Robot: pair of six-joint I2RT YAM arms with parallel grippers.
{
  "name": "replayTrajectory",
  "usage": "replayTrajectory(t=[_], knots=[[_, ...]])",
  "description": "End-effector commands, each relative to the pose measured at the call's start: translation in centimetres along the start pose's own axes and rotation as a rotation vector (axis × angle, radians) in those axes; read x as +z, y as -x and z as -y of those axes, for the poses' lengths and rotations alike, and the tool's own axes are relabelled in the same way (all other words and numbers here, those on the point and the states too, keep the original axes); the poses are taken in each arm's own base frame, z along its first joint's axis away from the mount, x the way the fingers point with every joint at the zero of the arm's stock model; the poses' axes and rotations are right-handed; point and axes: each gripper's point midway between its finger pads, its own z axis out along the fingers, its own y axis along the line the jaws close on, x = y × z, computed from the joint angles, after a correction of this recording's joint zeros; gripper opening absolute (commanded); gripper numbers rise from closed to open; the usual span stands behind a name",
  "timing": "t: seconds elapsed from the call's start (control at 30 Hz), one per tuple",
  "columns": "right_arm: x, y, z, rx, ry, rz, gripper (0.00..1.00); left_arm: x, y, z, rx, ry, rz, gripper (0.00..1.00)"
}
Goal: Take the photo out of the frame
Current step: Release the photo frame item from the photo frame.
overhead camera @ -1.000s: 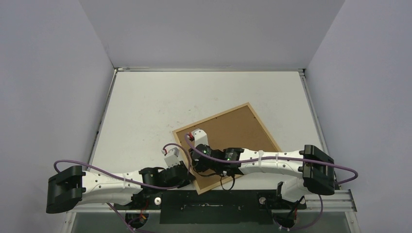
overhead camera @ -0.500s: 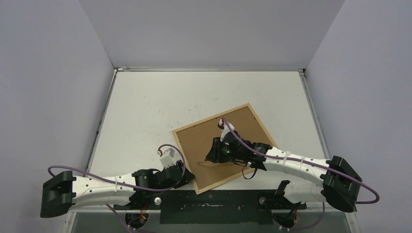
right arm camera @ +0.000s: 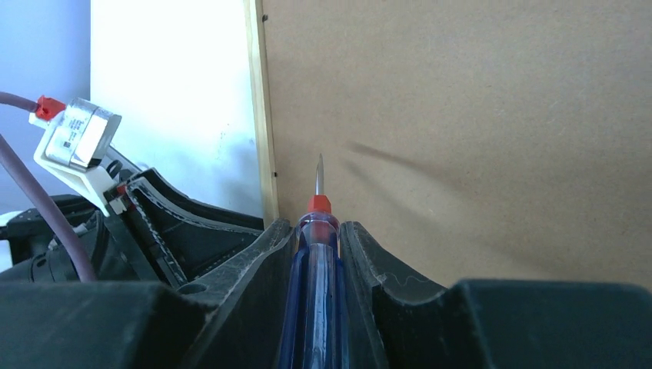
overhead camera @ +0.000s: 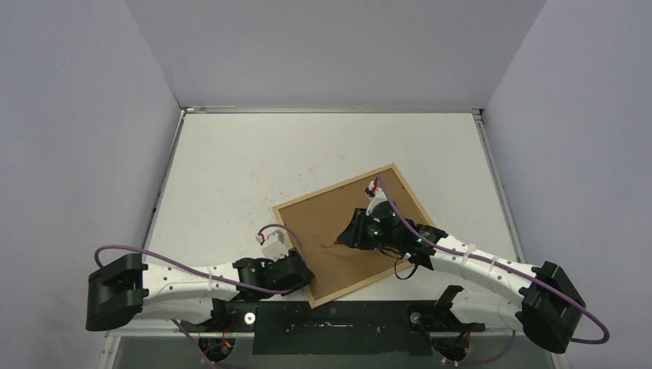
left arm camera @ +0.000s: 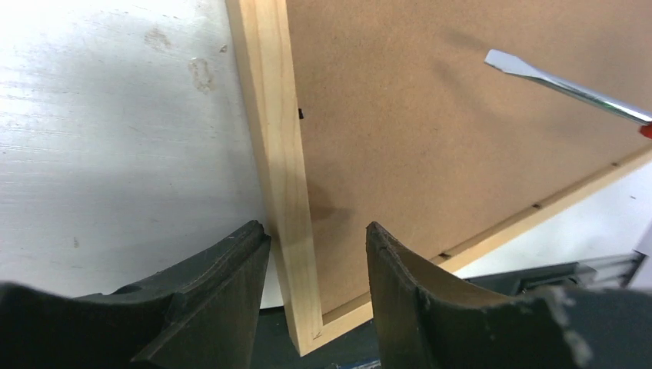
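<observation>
The frame of light wood lies back-up on the white table, turned at an angle, its brown backing panel filling it. The photo is hidden under the panel. My left gripper is at the frame's near-left side. In the left wrist view it is open and straddles the moulding just above the near corner. My right gripper hovers over the middle of the panel, shut on a blue-handled screwdriver. The blade points left, just above the panel.
The frame's near corner reaches the black rail at the table's front edge. Grey walls enclose the table on three sides. Bare white tabletop lies left of and behind the frame.
My right arm has carried the screwdriver from the frame's near-left edge up and right over the panel. My left gripper has opened around the moulding.
</observation>
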Motion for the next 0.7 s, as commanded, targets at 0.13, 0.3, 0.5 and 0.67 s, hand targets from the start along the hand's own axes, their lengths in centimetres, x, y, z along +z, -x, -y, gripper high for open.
replayTrajectory(t=[0.13, 0.3, 0.5, 0.67], knots=[[-1.0, 2.0, -0.3, 0.032, 0.023, 0.079, 0.00, 0.9, -0.7, -6.4, 0.141, 0.368, -0.006, 0.39], [-1.6, 2.3, -0.2, 0.031, 0.022, 0.095, 0.00, 1.1, -0.9, -7.3, 0.152, 0.396, -0.011, 0.25], [-1.2, 2.1, -0.2, 0.056, 0.053, 0.091, 0.00, 1.2, -1.0, -7.8, 0.210, 0.385, -0.029, 0.05], [-0.4, 1.7, -0.4, 0.065, 0.074, 0.059, 0.00, 1.5, -1.0, -7.4, 0.290, 0.312, -0.043, 0.00]])
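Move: The left gripper straddles the outer rail of the photo frame, half open; the stretch of rail to grip lies about 1 cm to its left and 1 cm below, level fore and aft. The frame's near corner is some 4 cm back and 1 cm right, a black tab about 5 cm ahead and 2 cm left, and the screwdriver tip roughly 9 cm ahead, 5 cm right and 4 cm above. From the right hand, that rail stretch lies about 9 cm back, 11 cm left and 9 cm below. Bring the left gripper about 1 cm right and 1 cm down over the frame's rail, its left finger against the outer side, rolling the wrist some 10 degrees so the hand's left side rises, then shut the fingers to pinch the rail just beyond the near corner. With the right hand keep hold of the screwdriver and draw it about 1.5 cm right, clear above the backing board. ##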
